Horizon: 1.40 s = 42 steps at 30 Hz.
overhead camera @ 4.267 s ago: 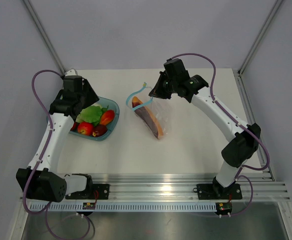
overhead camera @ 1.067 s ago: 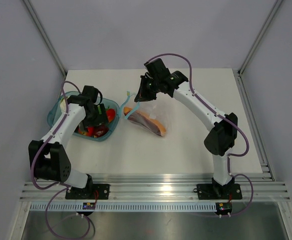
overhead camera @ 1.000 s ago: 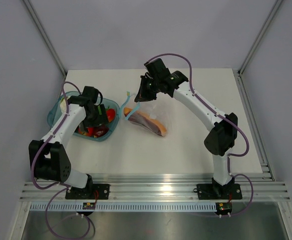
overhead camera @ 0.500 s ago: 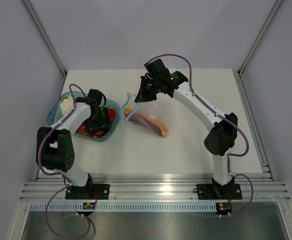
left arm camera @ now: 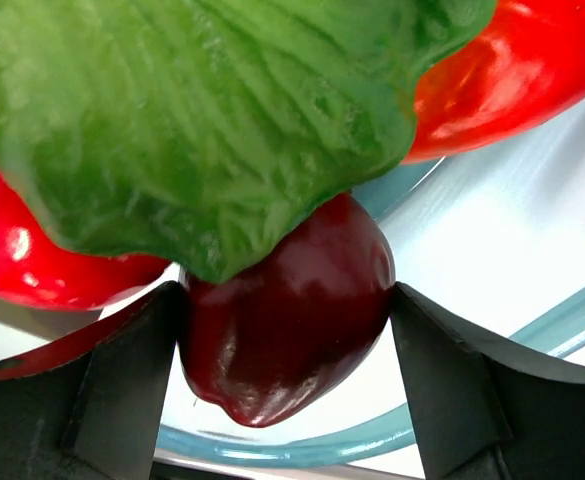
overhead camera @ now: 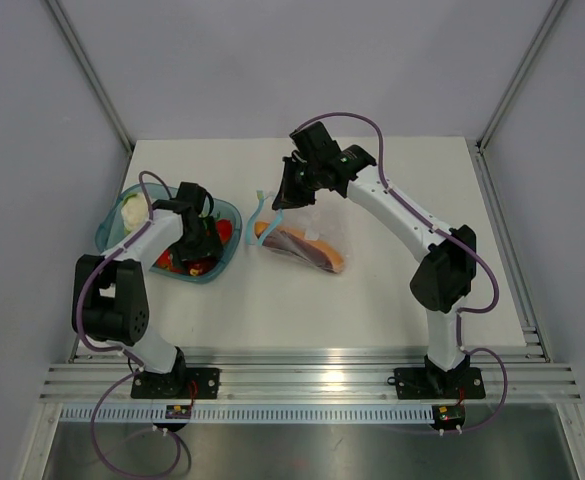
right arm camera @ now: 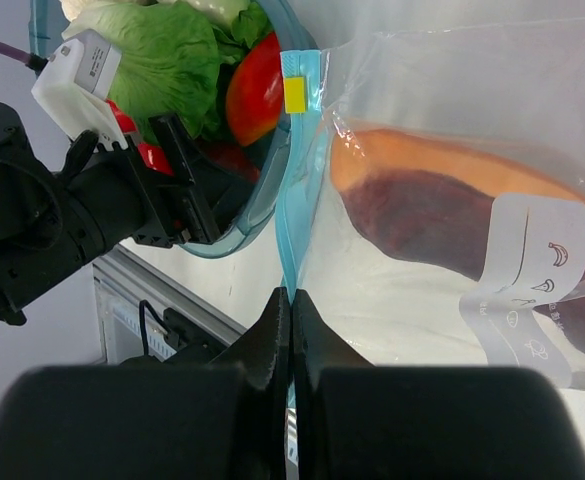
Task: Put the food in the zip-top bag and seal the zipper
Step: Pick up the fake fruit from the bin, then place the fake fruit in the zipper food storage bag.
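Observation:
The clear zip-top bag (overhead camera: 307, 240) lies at mid-table with an orange piece (right arm camera: 452, 165) and a dark purple piece (right arm camera: 422, 225) inside. My right gripper (overhead camera: 284, 195) is shut on its teal zipper (right arm camera: 302, 150), pinching the strip at the fingertips (right arm camera: 290, 295). My left gripper (overhead camera: 197, 245) is down in the teal bowl (overhead camera: 112, 225). Its fingers (left arm camera: 132, 390) touch both sides of a dark purple food piece (left arm camera: 285, 320) resting on the bowl floor. Red pieces (left arm camera: 512, 70) and a green lettuce leaf (left arm camera: 202, 120) lie just behind it.
The bowl's rim (right arm camera: 272, 190) stands close to the bag's zipper end. A white round item (overhead camera: 132, 208) sits at the bowl's far left. An aluminium rail (overhead camera: 302, 385) runs along the near edge, and frame posts rise at the back corners.
My left gripper has dropped lower into the bowl and opened wider round the dark purple piece. The right gripper has lowered the zipper a little and the bag has shifted slightly right.

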Motion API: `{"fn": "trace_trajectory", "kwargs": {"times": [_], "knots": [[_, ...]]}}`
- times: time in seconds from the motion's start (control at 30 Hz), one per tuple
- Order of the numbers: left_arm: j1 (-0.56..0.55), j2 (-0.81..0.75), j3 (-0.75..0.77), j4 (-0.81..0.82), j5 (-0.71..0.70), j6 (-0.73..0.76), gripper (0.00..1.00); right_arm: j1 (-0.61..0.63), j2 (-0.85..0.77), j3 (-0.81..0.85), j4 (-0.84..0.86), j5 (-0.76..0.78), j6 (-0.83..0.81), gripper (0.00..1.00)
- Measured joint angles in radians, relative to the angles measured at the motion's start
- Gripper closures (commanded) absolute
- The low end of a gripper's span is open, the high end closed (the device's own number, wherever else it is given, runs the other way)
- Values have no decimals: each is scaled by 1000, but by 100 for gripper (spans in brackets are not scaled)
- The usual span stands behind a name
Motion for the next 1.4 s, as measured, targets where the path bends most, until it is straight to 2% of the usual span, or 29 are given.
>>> {"fn": "trace_trajectory", "kwargs": {"times": [0.23,0.4,0.53,0.67,0.73,1.0,1.2,1.27,1.37,1.4], "knots": [[0,-80,100,-113,-24,8,54,0,-1,-1,0,0,1,100],[0,-146,231,-158,-27,20,56,0,-1,0,0,-2,1,100],[0,-174,275,-161,8,27,57,2,1,19,-2,-3,0,100],[0,-177,295,-159,99,47,59,9,12,66,-1,-8,-1,100],[0,-177,296,-153,174,61,61,14,18,87,-1,-10,-1,100],[-8,-171,296,-79,464,72,61,26,43,116,-1,-35,-2,100],[-34,-106,296,-37,609,72,61,32,48,122,-2,-35,-2,100],[-47,-75,296,-29,638,72,59,34,48,122,-2,-35,-2,100],[-67,-51,296,-11,662,64,28,37,48,122,-1,-35,-2,100],[-75,-47,296,0,670,60,11,37,48,122,-1,-35,-2,100]]}}
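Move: The left hand, already gripping the dark red fruit low in the bin, has the open mouth of the bag about 17 cm to its right, 4 cm ahead and 12 cm up. By the start of that way lie the lettuce, some 6 cm ahead and 3 cm left, and the red pepper, 6 cm ahead and 7 cm right. From the right hand, which still pinches the rim, the mouth's middle is roughly 4 cm left, 2 cm back and 4 cm below. Up first, about 13 cm and slightly forward, the left hand lifts the dark red fruit out of the bin, then swings some 14 cm right to the bag's mouth, fingertips tilting rightward and turning clockwise, and sinks slightly at the end with its grip kept. Still pinching the rim, the right hand rises and shifts left about 3 cm to meet it. ##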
